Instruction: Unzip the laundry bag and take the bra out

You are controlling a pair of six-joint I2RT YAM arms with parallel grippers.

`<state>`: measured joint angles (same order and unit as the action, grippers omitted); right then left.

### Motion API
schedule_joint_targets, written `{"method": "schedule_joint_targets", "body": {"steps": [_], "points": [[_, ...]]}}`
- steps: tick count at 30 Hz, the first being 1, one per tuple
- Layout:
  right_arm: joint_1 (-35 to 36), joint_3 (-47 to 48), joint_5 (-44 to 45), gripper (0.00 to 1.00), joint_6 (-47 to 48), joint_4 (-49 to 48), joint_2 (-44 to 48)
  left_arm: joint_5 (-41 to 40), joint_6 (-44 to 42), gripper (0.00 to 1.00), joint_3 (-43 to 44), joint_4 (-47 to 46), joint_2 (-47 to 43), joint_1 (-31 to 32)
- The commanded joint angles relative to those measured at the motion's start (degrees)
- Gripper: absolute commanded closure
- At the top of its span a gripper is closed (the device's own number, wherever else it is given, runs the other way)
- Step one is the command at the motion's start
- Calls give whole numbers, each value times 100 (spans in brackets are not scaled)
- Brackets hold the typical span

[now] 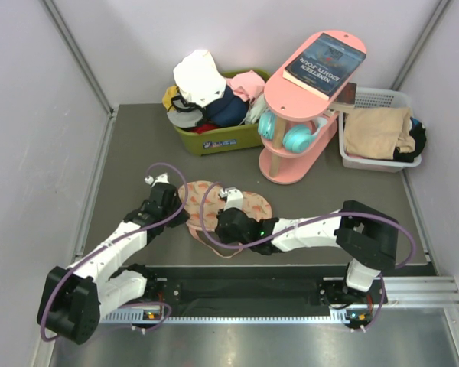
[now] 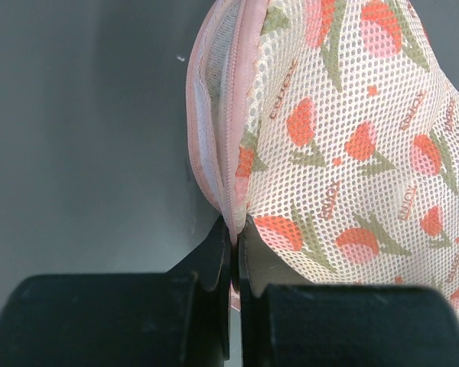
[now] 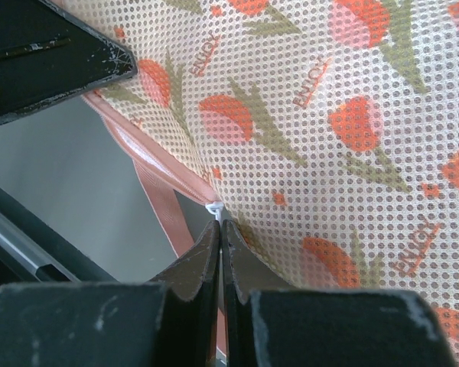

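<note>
The laundry bag [image 1: 252, 203] lies flat on the grey table between both arms; it is peach mesh with orange-red tulip prints and pink zip trim. My left gripper [image 1: 182, 208] is at its left edge and, in the left wrist view, is shut [image 2: 235, 227] on the pink zip trim [image 2: 228, 115] of the bag [image 2: 352, 138]. My right gripper [image 1: 218, 222] is at the bag's near edge, shut [image 3: 219, 223] on the small white zip pull [image 3: 214, 207] beside the pink loop [image 3: 164, 210]. The bag [image 3: 329, 115] looks partly unzipped. The bra is hidden.
A green bin [image 1: 214, 141] heaped with clothes stands at the back. A pink two-tier stand [image 1: 310, 73] holds a book and teal headphones [image 1: 294, 136]. A white basket [image 1: 352, 159] with a tan cloth sits at the back right. Walls close in on both sides.
</note>
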<state>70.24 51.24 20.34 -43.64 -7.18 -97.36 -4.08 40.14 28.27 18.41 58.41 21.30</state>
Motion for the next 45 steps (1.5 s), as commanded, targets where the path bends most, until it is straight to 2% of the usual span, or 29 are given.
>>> {"method": "schedule_joint_targets", "body": {"steps": [1, 14, 23, 34, 45], "points": [[-45, -106, -12, 100, -13, 173, 191, -287, -208, 100, 205, -312, 3, -126], [-28, -465, 120, 100, -180, 393, 420, -146, -349, 100, 187, -321, 3, -372], [-10, -897, 304, 100, -382, 700, 902, -49, -428, 100, 196, -312, 12, -548], [-19, -932, 963, 100, -339, 1587, 1395, 3, -507, 100, 205, -286, 4, -645], [-1, -791, 788, 100, -198, 1387, 1264, -76, -621, 100, 328, -356, 267, -645]]}}
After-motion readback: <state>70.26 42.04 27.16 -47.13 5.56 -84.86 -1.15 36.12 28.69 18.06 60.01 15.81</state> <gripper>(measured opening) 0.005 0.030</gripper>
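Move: The right hand has the zip pull in its closed fingers. The bag's right end, where it is working towards, lies some 16 cm to its right and 6 cm ahead, a couple of centimetres lower. The bag's middle is about 7 cm straight ahead of it; the strap loop is 5 cm back and 4 cm left. From the left hand, pinching the bag's left end, the zip pull is about 12 cm right and 4 cm back. Rightward goes the right hand, about 8 cm after a slow start, drawing the pinched zip pull along the bag's near edge towards its right end, the wrist tipping and turning slightly clockwise. It dips a couple of centimetres and partly rises again. The left hand keeps its pinch on the left end, easing 1 to 2 cm left, away from the pull. ##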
